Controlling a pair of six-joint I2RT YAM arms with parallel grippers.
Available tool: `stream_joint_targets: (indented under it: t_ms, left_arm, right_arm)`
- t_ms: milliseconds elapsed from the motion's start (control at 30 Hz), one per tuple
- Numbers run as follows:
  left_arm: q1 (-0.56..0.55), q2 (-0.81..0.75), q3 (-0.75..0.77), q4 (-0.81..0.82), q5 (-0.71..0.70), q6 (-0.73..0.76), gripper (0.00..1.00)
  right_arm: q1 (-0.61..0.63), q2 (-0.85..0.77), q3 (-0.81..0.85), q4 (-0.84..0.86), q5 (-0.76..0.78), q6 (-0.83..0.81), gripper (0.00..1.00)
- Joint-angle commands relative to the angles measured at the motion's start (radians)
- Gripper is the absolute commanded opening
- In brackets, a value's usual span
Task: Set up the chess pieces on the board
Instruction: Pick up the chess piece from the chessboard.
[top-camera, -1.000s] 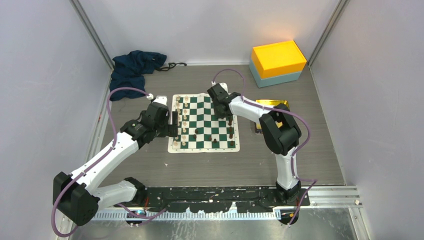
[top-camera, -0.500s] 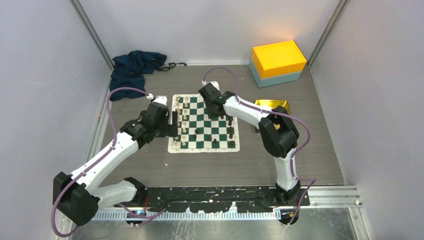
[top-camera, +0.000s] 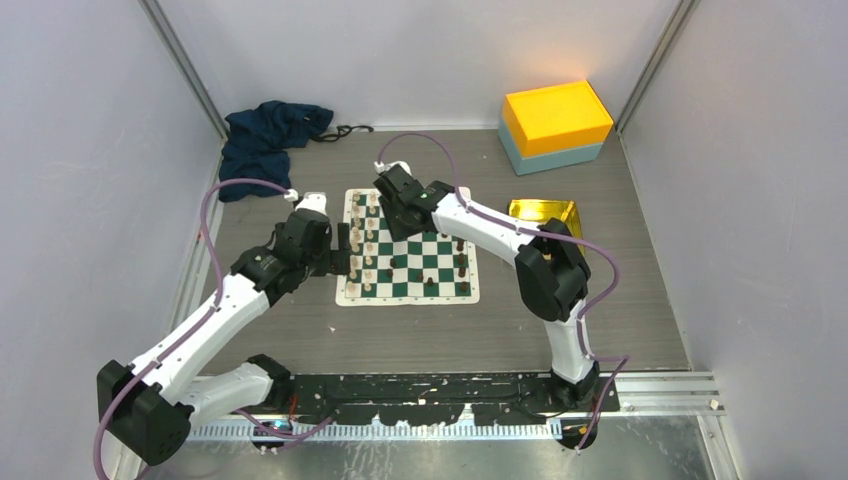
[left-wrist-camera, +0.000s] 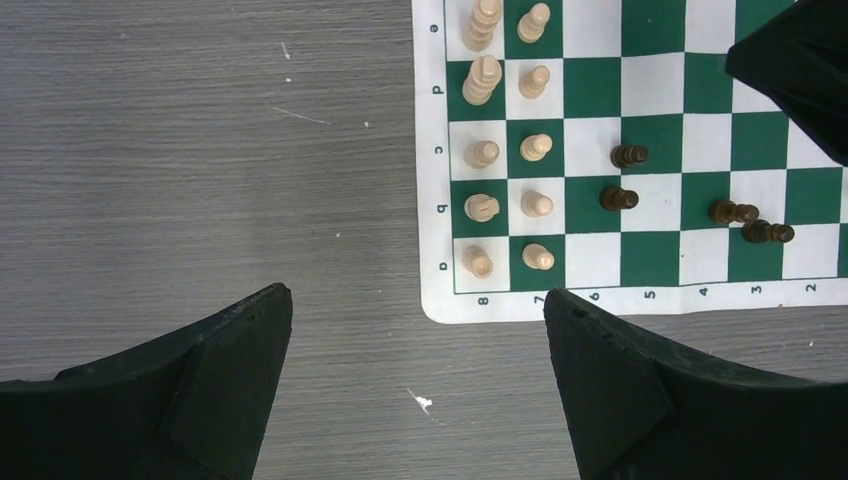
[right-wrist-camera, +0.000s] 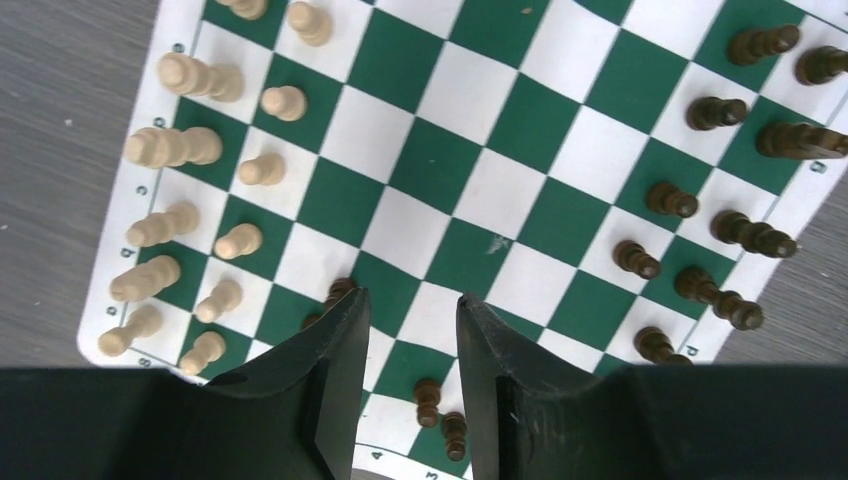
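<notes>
The board (top-camera: 440, 255) lies flat mid-table. Cream chess pieces (right-wrist-camera: 180, 145) fill two rows along its left side. Dark chess pieces (right-wrist-camera: 745, 235) stand along the right side, and a few dark strays (left-wrist-camera: 618, 198) stand mid-board. My right gripper (right-wrist-camera: 412, 296) hovers open over the board's left half, nothing between its fingers; a pair of dark pieces (right-wrist-camera: 440, 415) stands on the board below it. In the top view it (top-camera: 398, 228) is near the cream rows. My left gripper (left-wrist-camera: 417, 295) hangs wide open and empty over bare table by the board's near-left corner.
An orange and teal box (top-camera: 555, 125) sits at the back right, with a gold tray (top-camera: 545, 210) just right of the board. A dark blue cloth (top-camera: 270, 135) lies at the back left. Grey walls close in both sides.
The right gripper has swung left across the far part of the board toward the cream rows, its jaws spreading wider. The left arm has drawn back a little to the left.
</notes>
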Motion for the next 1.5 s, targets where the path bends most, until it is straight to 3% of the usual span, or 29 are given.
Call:
stream_joint_targets:
  t_ms: [0,1200,1467]
  left_arm:
    - [0.009,-0.042,-0.011,0.009,-0.030,-0.003,0.98]
    - [0.015,-0.066,-0.029,-0.004,-0.039,-0.003,0.98]
    - [0.017,-0.064,-0.029,-0.003,-0.039,0.000,0.98]
  right_arm:
    - [0.017,0.018,0.062,-0.016,-0.051,-0.015,0.44]
    - [0.072,0.136,0.084,-0.056,-0.146,-0.025,0.45]
    - [0.072,0.152,0.087,-0.056,-0.146,-0.028,0.39]
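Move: The dark piece to take, the farther of two standing close together, lies from the right hand about 4 cm back, 4 cm left and 7 cm below. Its dark neighbour stands some 3 cm nearer the base than it; a light pawn is level with it, 5 cm farther left. Another dark pair is roughly 8 cm back and 3 cm right of the hand. From the left hand the target lies about 7 cm ahead and 13 cm right, well below. Bring the right gripper down about 6 cm onto the farther dark piece while drawing it back some 5 cm and easing it left, sideways first and finishing almost straight down. Tip the fingers some 10 degrees steeper and turn them slightly counter-clockwise, keeping them partly open so the piece comes between the tips and its dark neighbour stays outside, by the left finger. ##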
